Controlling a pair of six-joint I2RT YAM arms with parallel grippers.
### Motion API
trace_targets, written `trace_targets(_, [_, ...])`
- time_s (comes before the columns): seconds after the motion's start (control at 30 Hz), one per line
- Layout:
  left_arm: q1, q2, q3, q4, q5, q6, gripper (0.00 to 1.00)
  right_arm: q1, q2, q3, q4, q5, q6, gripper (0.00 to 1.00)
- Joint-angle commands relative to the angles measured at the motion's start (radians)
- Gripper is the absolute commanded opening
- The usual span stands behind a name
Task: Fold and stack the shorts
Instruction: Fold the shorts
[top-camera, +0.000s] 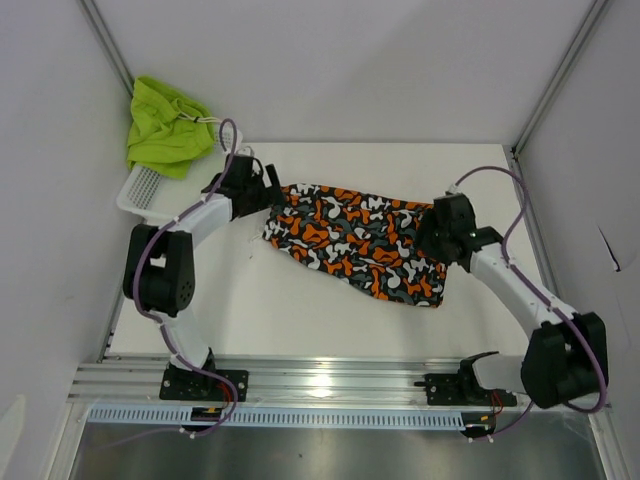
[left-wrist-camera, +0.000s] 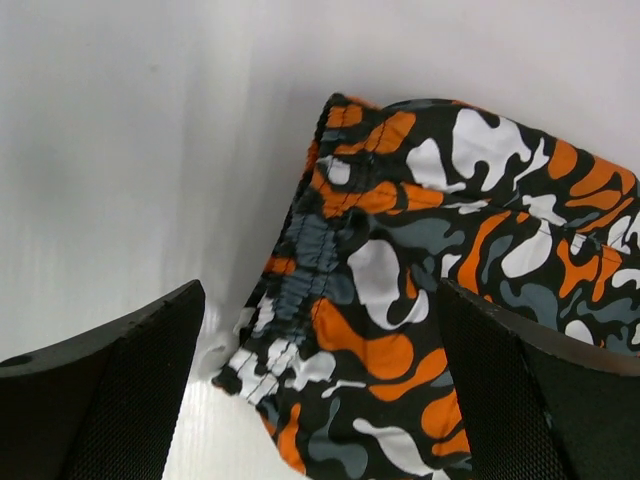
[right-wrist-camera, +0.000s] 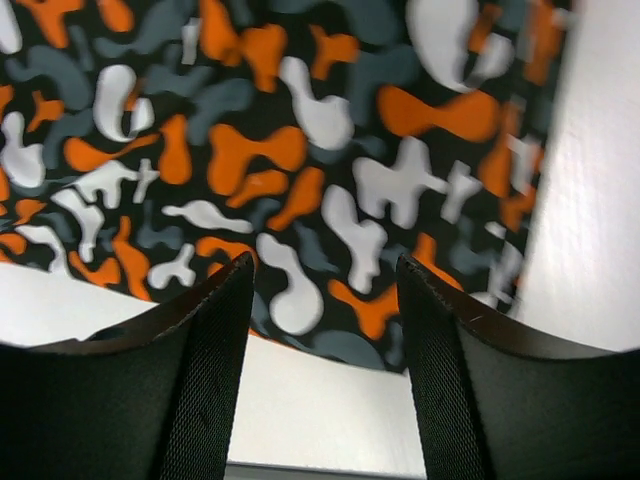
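Note:
The camo shorts (top-camera: 355, 242) lie spread flat across the middle of the table, printed in orange, black, grey and white. My left gripper (top-camera: 268, 190) hovers over their left end, wide open with the waistband corner (left-wrist-camera: 300, 300) below the gap. At the right end my right gripper (top-camera: 432, 228) is open just above the cloth (right-wrist-camera: 300, 150), holding nothing. The lime green shorts (top-camera: 168, 125) sit bunched on the white mesh basket (top-camera: 140, 190) at the far left.
The white table (top-camera: 300, 310) has a metal rail along its near edge (top-camera: 330, 380). Grey walls and frame posts close in the left, back and right sides.

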Motion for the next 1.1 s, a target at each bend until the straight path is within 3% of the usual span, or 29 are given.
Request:
trace_targets(0.0, [0.008,0.041,0.073,0.101,0.058,0.042,0.97,0.046,0.130,0.077,0.135,-0.119,-0.030,0.60])
trace_targets(0.23, [0.014,0.151,0.159,0.122,0.064,0.051,0.87,0.062,0.366,0.188,0.297,-0.250,-0.015,0.50])
trace_targets(0.43, [0.031,0.234,0.210,0.131,0.102,0.042,0.70,0.071,0.518,0.274,0.373,-0.337,-0.003,0.45])
trace_targets(0.73, [0.055,0.302,0.237,0.160,0.224,0.020,0.39,0.083,0.652,0.311,0.482,-0.454,0.040,0.36])
trace_targets(0.9, [0.071,0.306,0.227,0.211,0.309,-0.017,0.11,0.108,0.644,0.289,0.496,-0.471,0.033,0.33])
trace_targets(0.93, [0.074,0.302,0.218,0.220,0.329,-0.024,0.01,0.120,0.641,0.285,0.493,-0.477,0.022,0.32])
trace_targets(1.07, [0.091,0.285,0.193,0.263,0.359,-0.066,0.00,0.137,0.629,0.243,0.485,-0.498,0.005,0.29])
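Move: The far left corner of the shorts, which I want, is about 6 cm ahead of my left hand, 2 cm to its right and 5 below. The near left corner is some 6 cm behind and 3 left of that hand, the basket about 27 cm left and 9 ahead. From my right hand the middle of the shorts lies about 8 cm ahead, 16 left and 8 down; the near right corner is roughly 9 back, 5 right. I reach my open left hand about 6 cm forward, then sink some 5 cm onto the far left corner of the shorts, shut the fingers to pinch the cloth and start to rise. Meanwhile my right hand sweeps left about 16 cm, forward and down over the shorts to their middle, easing back slightly at the end, turning some 30 degrees, largely counter-clockwise with its left side rising, and narrowing its half-open fingers. ##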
